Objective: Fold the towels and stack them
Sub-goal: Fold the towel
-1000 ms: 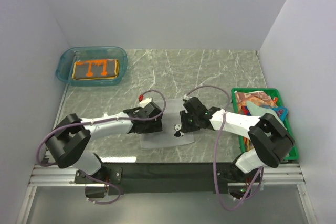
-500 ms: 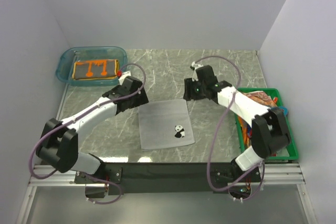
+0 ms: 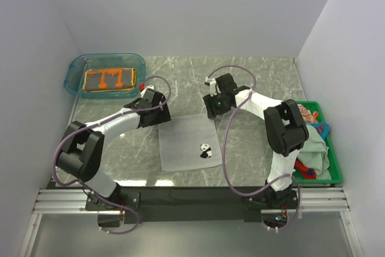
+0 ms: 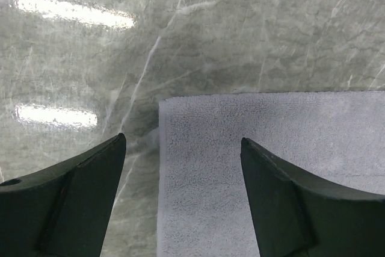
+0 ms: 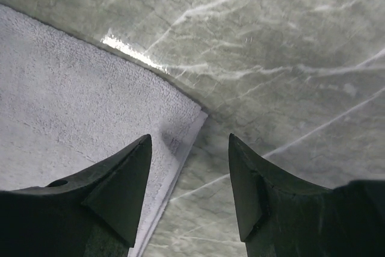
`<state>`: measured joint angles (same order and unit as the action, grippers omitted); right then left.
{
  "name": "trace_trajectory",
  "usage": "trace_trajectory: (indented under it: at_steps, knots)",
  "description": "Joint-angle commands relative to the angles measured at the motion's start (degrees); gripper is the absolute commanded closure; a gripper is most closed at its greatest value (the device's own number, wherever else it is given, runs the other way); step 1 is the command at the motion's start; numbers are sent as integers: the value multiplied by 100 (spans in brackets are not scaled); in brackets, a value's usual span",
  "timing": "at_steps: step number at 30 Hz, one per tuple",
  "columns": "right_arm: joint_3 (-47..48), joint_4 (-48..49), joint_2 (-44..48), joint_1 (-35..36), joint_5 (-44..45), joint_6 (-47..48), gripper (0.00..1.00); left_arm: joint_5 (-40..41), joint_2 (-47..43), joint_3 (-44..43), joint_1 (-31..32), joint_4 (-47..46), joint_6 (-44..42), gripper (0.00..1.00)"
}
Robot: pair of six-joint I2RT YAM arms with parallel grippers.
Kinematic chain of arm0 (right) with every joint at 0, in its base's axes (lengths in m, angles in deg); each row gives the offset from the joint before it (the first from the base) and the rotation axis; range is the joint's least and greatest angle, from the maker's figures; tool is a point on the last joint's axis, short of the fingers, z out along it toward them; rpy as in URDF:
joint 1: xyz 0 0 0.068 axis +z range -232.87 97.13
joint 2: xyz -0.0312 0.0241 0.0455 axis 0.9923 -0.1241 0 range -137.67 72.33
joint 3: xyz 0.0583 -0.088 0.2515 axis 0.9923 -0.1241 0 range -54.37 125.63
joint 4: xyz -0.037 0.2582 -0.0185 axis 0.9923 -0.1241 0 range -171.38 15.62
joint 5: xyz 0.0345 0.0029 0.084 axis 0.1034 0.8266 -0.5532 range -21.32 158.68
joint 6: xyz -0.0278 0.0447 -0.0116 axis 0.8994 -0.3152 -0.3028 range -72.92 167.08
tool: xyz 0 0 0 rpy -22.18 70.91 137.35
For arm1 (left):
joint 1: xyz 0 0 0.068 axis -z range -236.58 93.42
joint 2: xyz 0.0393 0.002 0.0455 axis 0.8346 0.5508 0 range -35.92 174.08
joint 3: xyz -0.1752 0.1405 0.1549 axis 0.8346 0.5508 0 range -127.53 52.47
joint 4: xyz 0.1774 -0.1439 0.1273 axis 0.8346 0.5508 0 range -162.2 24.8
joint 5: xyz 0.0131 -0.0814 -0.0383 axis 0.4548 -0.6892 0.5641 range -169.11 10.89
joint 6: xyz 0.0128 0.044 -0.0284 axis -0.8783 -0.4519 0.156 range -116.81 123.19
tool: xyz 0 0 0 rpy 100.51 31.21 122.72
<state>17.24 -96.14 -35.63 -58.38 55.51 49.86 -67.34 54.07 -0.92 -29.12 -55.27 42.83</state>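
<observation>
A pale grey-white towel (image 3: 183, 139) with a small panda print lies spread flat on the marble table. My left gripper (image 3: 157, 115) hangs open over its far left corner (image 4: 165, 103), one finger off the cloth and one over it. Over the far right corner (image 5: 201, 114) my right gripper (image 3: 213, 109) is open too, nothing between its fingers. A folded orange-brown towel (image 3: 109, 79) rests in the teal tub (image 3: 75, 67). More towels, pale green (image 3: 313, 148) and red (image 3: 305, 114), lie heaped in the green crate (image 3: 335, 176).
The teal tub stands at the back left corner and the green crate along the right edge. White walls close the table on three sides. Purple cables loop above both arms.
Both grippers left the towel's middle and moved to its far corners, opening wider. The towel stayed lying flat. The right elbow swung left over the crate.
</observation>
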Motion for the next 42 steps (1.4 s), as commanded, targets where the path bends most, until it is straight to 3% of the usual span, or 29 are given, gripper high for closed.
trace_trajectory:
  at_steps: [1, 13, 23, 30, 35, 42]
  knots:
    - [458, 14, -101, -41, 7, 582, 40, -34, -87, 83, 13, -146, -27, 17]
    - [1275, -1014, -884, 38, -221, 1180, 44, 9, -289, 153, 5, 73, 62, 17]
    - [1364, -1313, -1236, 214, 68, 1338, 50, 53, -404, 74, 13, 302, 44, 18]
    - [1443, -1454, -1508, 302, 245, 1435, 70, 36, -281, -225, -4, 505, -96, 17]
    - [1373, -1436, -1579, 328, 332, 1470, 98, -315, -149, -181, -83, 101, -351, 12]
    - [1381, -1428, -1614, 372, 420, 1514, 100, -509, 728, -787, -171, 205, -1036, 20]
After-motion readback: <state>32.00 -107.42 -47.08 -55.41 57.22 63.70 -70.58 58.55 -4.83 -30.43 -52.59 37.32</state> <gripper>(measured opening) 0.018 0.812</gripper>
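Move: The towel's far right corner is about 2 cm ahead of the right hand, 1 cm to its left and 2 cm below. The panda print is some 14 cm back from that corner and 3 cm to its left. For the left hand, the far left corner is roughly 3 cm ahead, 1 cm left and 4 cm down; the blue tray lies about 21 cm ahead and 20 cm left, down at table height. Bring the right gripper some 2.5 cm forward over the towel's far right corner, then ease back slightly and down about 2.5 cm, turning the wrist roughly 15 degrees counter-clockwise as you go, and pinch the corner shut. Keep the left gripper open and hovering by the far left corner, backing off a couple of centimetres, then start it forward and down towards that corner. ##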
